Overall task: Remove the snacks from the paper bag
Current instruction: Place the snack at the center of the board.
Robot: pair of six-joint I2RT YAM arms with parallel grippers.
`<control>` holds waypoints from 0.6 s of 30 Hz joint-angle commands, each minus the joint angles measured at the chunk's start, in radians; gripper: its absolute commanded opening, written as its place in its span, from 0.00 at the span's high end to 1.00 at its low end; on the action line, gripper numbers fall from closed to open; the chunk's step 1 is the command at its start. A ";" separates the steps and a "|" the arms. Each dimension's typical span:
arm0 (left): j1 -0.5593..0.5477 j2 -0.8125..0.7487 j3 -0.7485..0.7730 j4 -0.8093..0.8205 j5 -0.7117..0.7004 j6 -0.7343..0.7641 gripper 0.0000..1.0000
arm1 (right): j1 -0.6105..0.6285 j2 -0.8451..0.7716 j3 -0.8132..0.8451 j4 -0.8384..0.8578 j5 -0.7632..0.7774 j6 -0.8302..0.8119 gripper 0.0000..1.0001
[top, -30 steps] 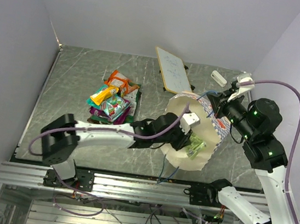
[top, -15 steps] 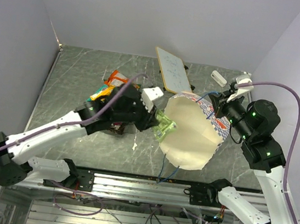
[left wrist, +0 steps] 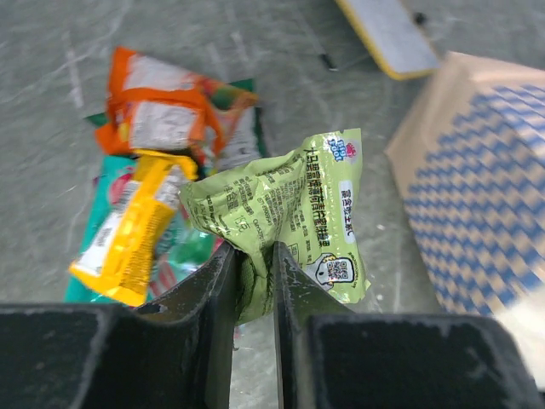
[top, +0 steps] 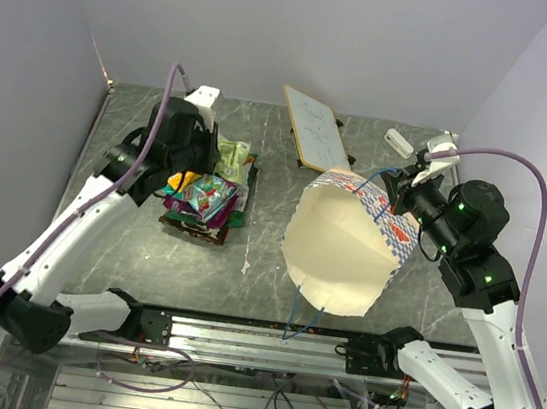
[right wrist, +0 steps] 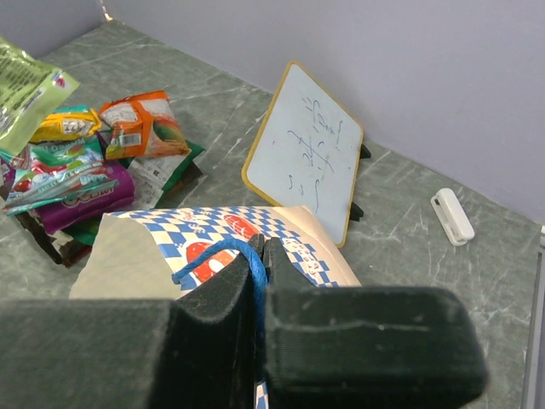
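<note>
The blue-and-white checkered paper bag (top: 344,244) lies on its side at centre right, its cream mouth facing the near edge. My right gripper (top: 396,192) is shut on the bag's blue cord handle (right wrist: 217,256) and holds the upper edge up. My left gripper (top: 215,151) hangs above the pile of snacks (top: 203,200) at left, shut on a crumpled light-green packet (left wrist: 289,204). In the left wrist view the jaws (left wrist: 254,251) pinch the packet's lower end, with orange (left wrist: 162,111) and yellow (left wrist: 128,239) packets on the table below. The part of the bag's inside that shows is bare cream.
A flat white board with a yellow rim (top: 316,129) lies tilted behind the bag. A small white clip-like object (top: 398,140) lies near the back right. Grey walls close the table at left, back and right.
My left gripper has come out of the bag's mouth with the green packet and carried it left and back, over the snack pile. The right gripper and bag have stayed in place.
</note>
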 commanded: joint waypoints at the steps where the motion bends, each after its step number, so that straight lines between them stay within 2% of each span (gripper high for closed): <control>1: 0.064 0.124 0.095 -0.164 -0.202 -0.091 0.93 | 0.000 0.000 0.021 -0.005 0.009 -0.023 1.00; 4: 0.092 0.201 0.124 -0.224 -0.254 -0.115 0.93 | 0.000 -0.001 0.024 -0.013 0.007 -0.027 1.00; 11: 0.121 0.255 0.100 -0.243 -0.281 -0.118 0.93 | 0.001 -0.012 0.012 -0.007 0.008 -0.019 1.00; 18: 0.137 0.269 0.060 -0.258 -0.224 -0.145 0.93 | 0.000 -0.011 0.003 -0.003 0.002 -0.024 1.00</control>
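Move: The left hand already holds the green snack; the middle of the snack pile lies about 2 cm ahead, 4 cm left and 24 cm below it. From that hand, the orange bag is some 9 cm ahead and 3 cm left, the yellow packet 5 cm ahead and 8 cm left, and the paper bag 6 cm back and 28 cm right. From the right hand, the pile is roughly 7 cm ahead, 29 cm left and 33 cm down. The left hand sinks about 9 cm, swinging left and forward towards the snack pile, fingers tipping down, grip kept. ##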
